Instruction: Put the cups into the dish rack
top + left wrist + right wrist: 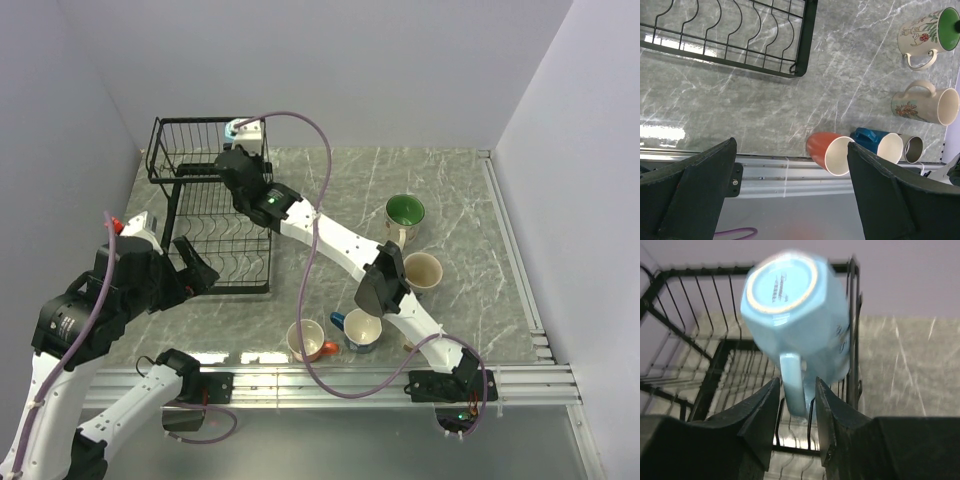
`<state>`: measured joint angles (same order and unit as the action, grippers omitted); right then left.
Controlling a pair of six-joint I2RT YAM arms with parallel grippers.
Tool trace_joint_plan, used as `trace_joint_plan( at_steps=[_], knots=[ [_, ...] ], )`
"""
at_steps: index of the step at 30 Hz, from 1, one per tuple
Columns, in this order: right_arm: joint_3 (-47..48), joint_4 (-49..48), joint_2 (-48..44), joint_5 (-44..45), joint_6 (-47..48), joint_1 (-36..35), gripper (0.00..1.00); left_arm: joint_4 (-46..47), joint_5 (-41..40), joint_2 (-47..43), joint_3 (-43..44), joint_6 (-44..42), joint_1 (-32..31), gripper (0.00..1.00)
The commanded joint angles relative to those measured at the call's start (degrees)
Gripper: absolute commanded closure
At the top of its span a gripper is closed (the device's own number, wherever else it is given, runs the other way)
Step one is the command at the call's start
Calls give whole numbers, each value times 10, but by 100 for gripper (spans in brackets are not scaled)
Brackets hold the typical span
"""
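The light blue cup [795, 315] hangs bottom toward the right wrist camera, at the right back corner of the black wire dish rack's [190, 150] upper basket. Its handle [792, 382] sits between the fingers of my right gripper [797, 385], whose jaws stand apart with gaps beside the handle. From above, the light blue cup [243, 128] shows just beyond the right gripper [242, 148]. My left gripper [791, 145] is wide open and empty, raised by the rack's front left corner. The orange-red cup [827, 150], dark blue cup [880, 142], small metal cup [912, 148] and two cream cups [922, 105] [925, 32] lie on the table.
The rack's lower tier [740, 30] lies just right of the left gripper [200, 268]. The right arm [340, 245] stretches diagonally across the table above the cups. A metal rail [350, 380] runs along the near edge. Grey walls close in left, back and right.
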<state>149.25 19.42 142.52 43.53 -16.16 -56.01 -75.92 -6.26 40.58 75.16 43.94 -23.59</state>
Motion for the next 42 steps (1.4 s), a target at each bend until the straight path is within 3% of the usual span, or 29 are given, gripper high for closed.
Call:
trace_joint_plan(
  at_steps=[1, 6, 11, 13, 15, 17, 29, 35, 42],
  knots=[
    [-48, 109, 27, 8, -8, 13, 55, 5, 1, -6, 0, -14, 0, 2],
    [-85, 103, -14, 3, -26, 9, 45, 8, -2, -4, 0, -15, 0, 1],
    [-152, 84, -72, -2, -33, 7, 24, 13, -2, 2, 3, -17, 0, 1],
    [-171, 85, -99, 4, -37, 7, 21, 14, -2, 2, 3, -17, 0, 1],
    [-183, 90, -123, 3, -42, 8, 9, 18, -2, 2, 2, -16, 0, 1],
    [-205, 89, -142, 7, -46, 7, 5, 22, -2, 3, 2, -17, 0, 1],
    [-265, 46, -241, -56, -39, 6, 0, 36, -2, 7, 9, -9, 0, 1],
    [-251, 86, -298, -18, -57, 5, 0, 45, -6, 20, 27, -14, 0, 1],
    [-369, 105, -488, 17, -55, 5, 0, 97, 32, 63, 35, -28, 1, 1]
  ],
)
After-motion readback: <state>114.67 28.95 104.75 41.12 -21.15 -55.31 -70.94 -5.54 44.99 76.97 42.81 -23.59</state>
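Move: Around the blue cup's handle, the right fingers already stand part open; the cup's middle lies about 5 cm ahead and 1 cm left, roughly level. The upper basket holding it has its middle some 2 cm ahead and 6 cm left, its right side wall about 4 cm right and level ahead; the lower rack's middle is about 8 cm back, 7 cm left and 22 cm below. From the left hand, the cup lies some 36 cm ahead and 5 cm right, about level. Opening wide from the blue cup's handle, the right hand draws back about 5 cm, then slides right past the basket's side wall, tipping down a little, nearly pauses, and finally sweeps right, up and back, away from the rack, fingers wide. It ends some 12 cm right of its start and 8 cm higher; the left hand, open, starts forward about 3 cm at the end. ##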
